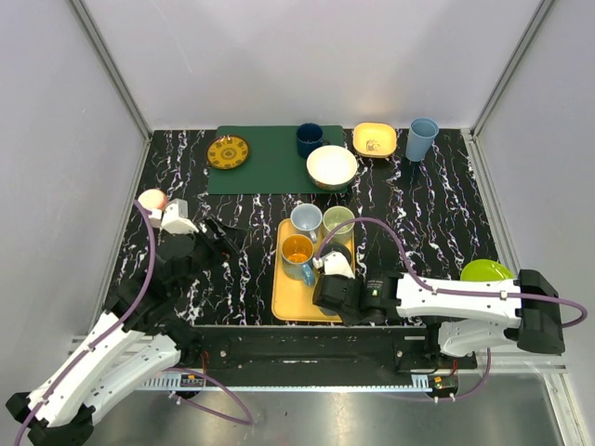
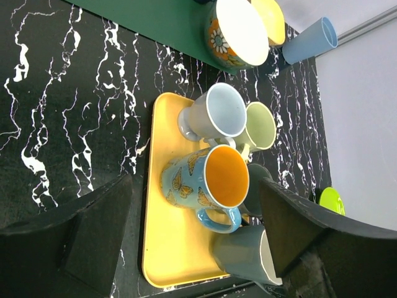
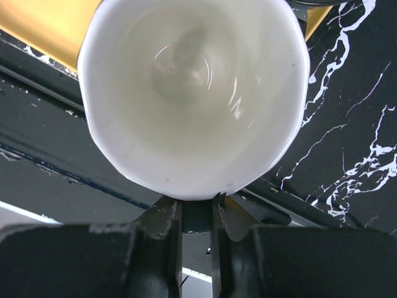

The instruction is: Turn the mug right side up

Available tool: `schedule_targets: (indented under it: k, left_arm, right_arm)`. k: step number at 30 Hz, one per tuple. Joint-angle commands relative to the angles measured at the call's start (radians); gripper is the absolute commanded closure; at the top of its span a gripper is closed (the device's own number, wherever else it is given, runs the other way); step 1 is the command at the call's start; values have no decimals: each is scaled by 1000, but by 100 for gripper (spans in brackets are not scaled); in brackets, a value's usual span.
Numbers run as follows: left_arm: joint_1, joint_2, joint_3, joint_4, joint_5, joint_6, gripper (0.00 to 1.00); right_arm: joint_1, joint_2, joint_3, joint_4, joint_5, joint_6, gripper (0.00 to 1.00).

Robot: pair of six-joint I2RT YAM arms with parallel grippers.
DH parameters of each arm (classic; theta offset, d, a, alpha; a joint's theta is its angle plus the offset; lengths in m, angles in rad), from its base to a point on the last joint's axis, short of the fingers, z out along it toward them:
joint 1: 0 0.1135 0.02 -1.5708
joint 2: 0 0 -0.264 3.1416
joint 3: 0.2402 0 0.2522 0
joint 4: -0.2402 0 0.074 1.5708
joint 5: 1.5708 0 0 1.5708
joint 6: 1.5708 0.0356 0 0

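Note:
The mug is grey outside and white inside. It is held upright over the near right corner of the yellow tray. My right gripper is shut on it. In the right wrist view the mug's white inside faces the camera, and the right gripper pinches a dark part just under the rim. The left wrist view shows the grey mug at the tray's near corner. My left gripper stands open left of the tray with nothing between its fingers.
On the tray stand a butterfly mug with an orange inside, a pale blue mug and a green mug. Behind are a green mat, a small plate, a dark mug, two bowls and a blue cup. A lime plate lies at the right.

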Motion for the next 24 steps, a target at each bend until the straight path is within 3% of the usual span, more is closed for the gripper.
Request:
schedule_targets:
  k: [1,5,9,11,16,22,24]
  left_arm:
    - [2,-16,-12,30,-25,3,16]
    - [2,-19,-12,13,-39,11,16]
    - [2,-15,-4,-2,-65,25,16]
    - [2,-10,-4,-7,-71,26,15]
    - [2,-1,-3,-20,-99,28,15]
    - [7,71,68,-126,-286,37,14]
    - [63,152,104,-146,-340,90,14]
  right_arm:
    - [-6,17,4,76,70,51,100]
    - [-4,3,-6,82,58,61,98]
    - [-4,-13,6,59,47,59,58]
    - [-4,-26,18,48,40,62,50]
    - [-3,-62,53,18,26,67,41]
    - [5,-229,225,53,-6,44,29]
    - [7,-263,312,83,42,21,23]
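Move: The right hand already holds the grey mug mouth up by its handle, the mug's middle about 5 cm ahead and 3 cm left, 1 cm lower; its spot in the tray's near right part lies directly under that, some 6 cm below the hand. From the right hand, the dark mug stands about 15 cm ahead and 1 cm left, the butterfly mug 17 cm ahead and 10 cm left, both 1 cm or so lower. From the empty left hand, the grey mug is some 19 cm right, 9 cm back and 16 cm lower. The right hand sinks a last 1 cm to set the grey mug down on the near right part of the tray, then its fingers open wide, let go of the handle and rise about 9 cm, faster and faster, drifting some 3 cm left while the wrist rolls nearly 20 degrees, its left side lifting. Meanwhile the empty left hand, still wide open, eases about 3 cm left and a couple of centimetres down, away from the tray, turning some 10 degrees counter-clockwise as its left side tips up. ##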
